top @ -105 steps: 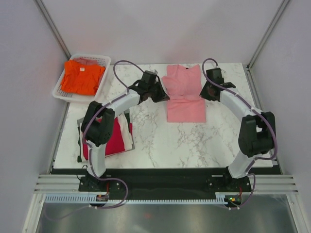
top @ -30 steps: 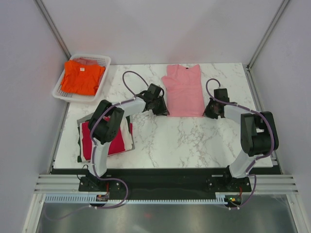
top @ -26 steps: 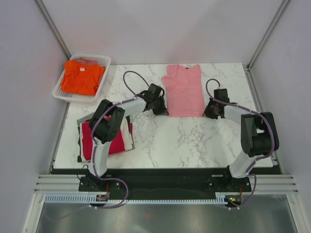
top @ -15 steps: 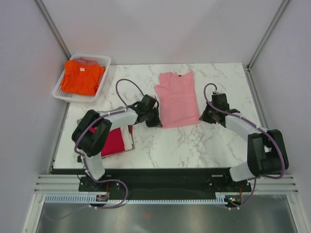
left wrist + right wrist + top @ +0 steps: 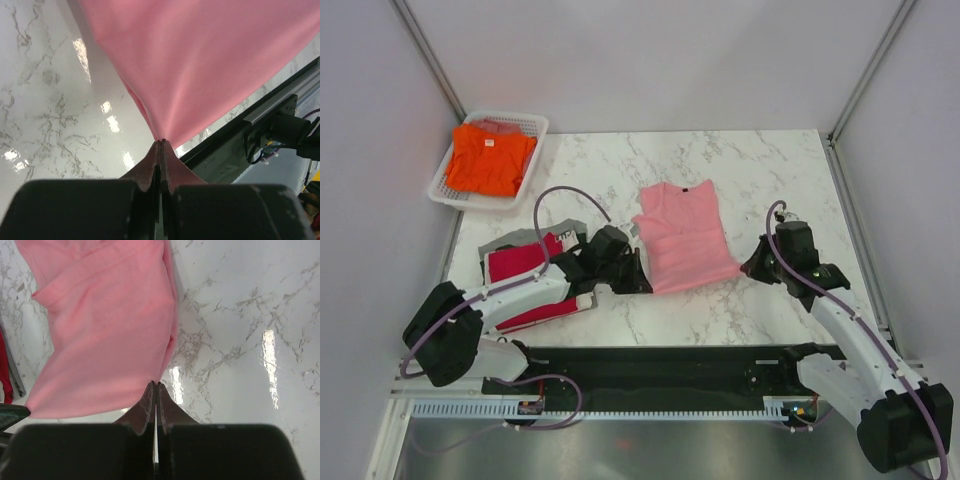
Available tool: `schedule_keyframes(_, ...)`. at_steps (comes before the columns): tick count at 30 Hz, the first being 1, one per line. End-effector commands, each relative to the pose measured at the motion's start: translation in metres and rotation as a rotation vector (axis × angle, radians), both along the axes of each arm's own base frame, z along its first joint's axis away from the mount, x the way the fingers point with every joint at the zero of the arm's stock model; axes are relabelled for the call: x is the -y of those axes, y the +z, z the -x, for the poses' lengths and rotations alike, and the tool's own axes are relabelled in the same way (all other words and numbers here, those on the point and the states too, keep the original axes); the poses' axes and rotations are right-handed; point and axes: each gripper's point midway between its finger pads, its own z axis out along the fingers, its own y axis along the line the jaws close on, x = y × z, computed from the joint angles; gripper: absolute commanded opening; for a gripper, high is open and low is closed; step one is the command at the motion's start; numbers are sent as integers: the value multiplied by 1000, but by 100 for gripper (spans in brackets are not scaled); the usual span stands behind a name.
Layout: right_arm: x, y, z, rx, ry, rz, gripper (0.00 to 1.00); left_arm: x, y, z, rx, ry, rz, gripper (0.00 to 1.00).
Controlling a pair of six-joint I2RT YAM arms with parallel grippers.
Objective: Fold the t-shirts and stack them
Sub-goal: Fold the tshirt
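Observation:
The light pink t-shirt (image 5: 682, 235), its sides and sleeves folded in, lies mid-table with its collar away from me. My left gripper (image 5: 642, 283) is shut on its near left corner, and my right gripper (image 5: 751, 268) is shut on its near right corner. In the left wrist view the pink t-shirt (image 5: 200, 65) fans out from the pinched jaws of the left gripper (image 5: 161, 143). The right wrist view shows the same: the pink cloth (image 5: 105, 325) runs out of the shut right gripper (image 5: 155, 385). A folded stack with the crimson t-shirt (image 5: 525, 272) on top sits at the left.
A white mesh basket (image 5: 450, 195) at the far left corner holds the orange t-shirt (image 5: 488, 158). White and grey shirts show under the crimson one. The table's black near edge (image 5: 660, 350) lies just behind both grippers. A sliver of crimson cloth (image 5: 3, 371) shows at the right wrist view's left edge.
Both grippers have pulled the pink t-shirt from the far side toward the near edge. The left gripper shut on its corner about a second ago. Both arms have drawn back low.

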Motion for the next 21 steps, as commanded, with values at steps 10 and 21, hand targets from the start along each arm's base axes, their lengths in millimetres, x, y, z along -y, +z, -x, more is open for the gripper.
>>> schedule_keyframes(10,0,68,-58,85,-30,51,0,5,71,-34,58,28,111,2)
schedule_keyframes(21,-17,102,-146,129,-33,57,0,-4,81,-122,41,85,134,2)
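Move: I hold the pink T-shirt's hem in both hands. From my left hand, its collar lies about 29 cm ahead, 7 cm right and 8 cm down; its left sleeve corner is roughly 23 cm ahead, 3 cm left, and the stack with the red shirt some 27 cm left and 7 cm ahead. From my right hand the collar is about 25 cm ahead, 15 cm left and 9 cm down. With both grippers still pinching the pink hem, I lift it and then swing it forward together over the shirt's body towards the collar: each hand goes roughly 11 cm forward and 7 cm up. Most of the rise comes first, and then I carry the hem nearly level, my left wrist turning slightly, about 10 degrees. ##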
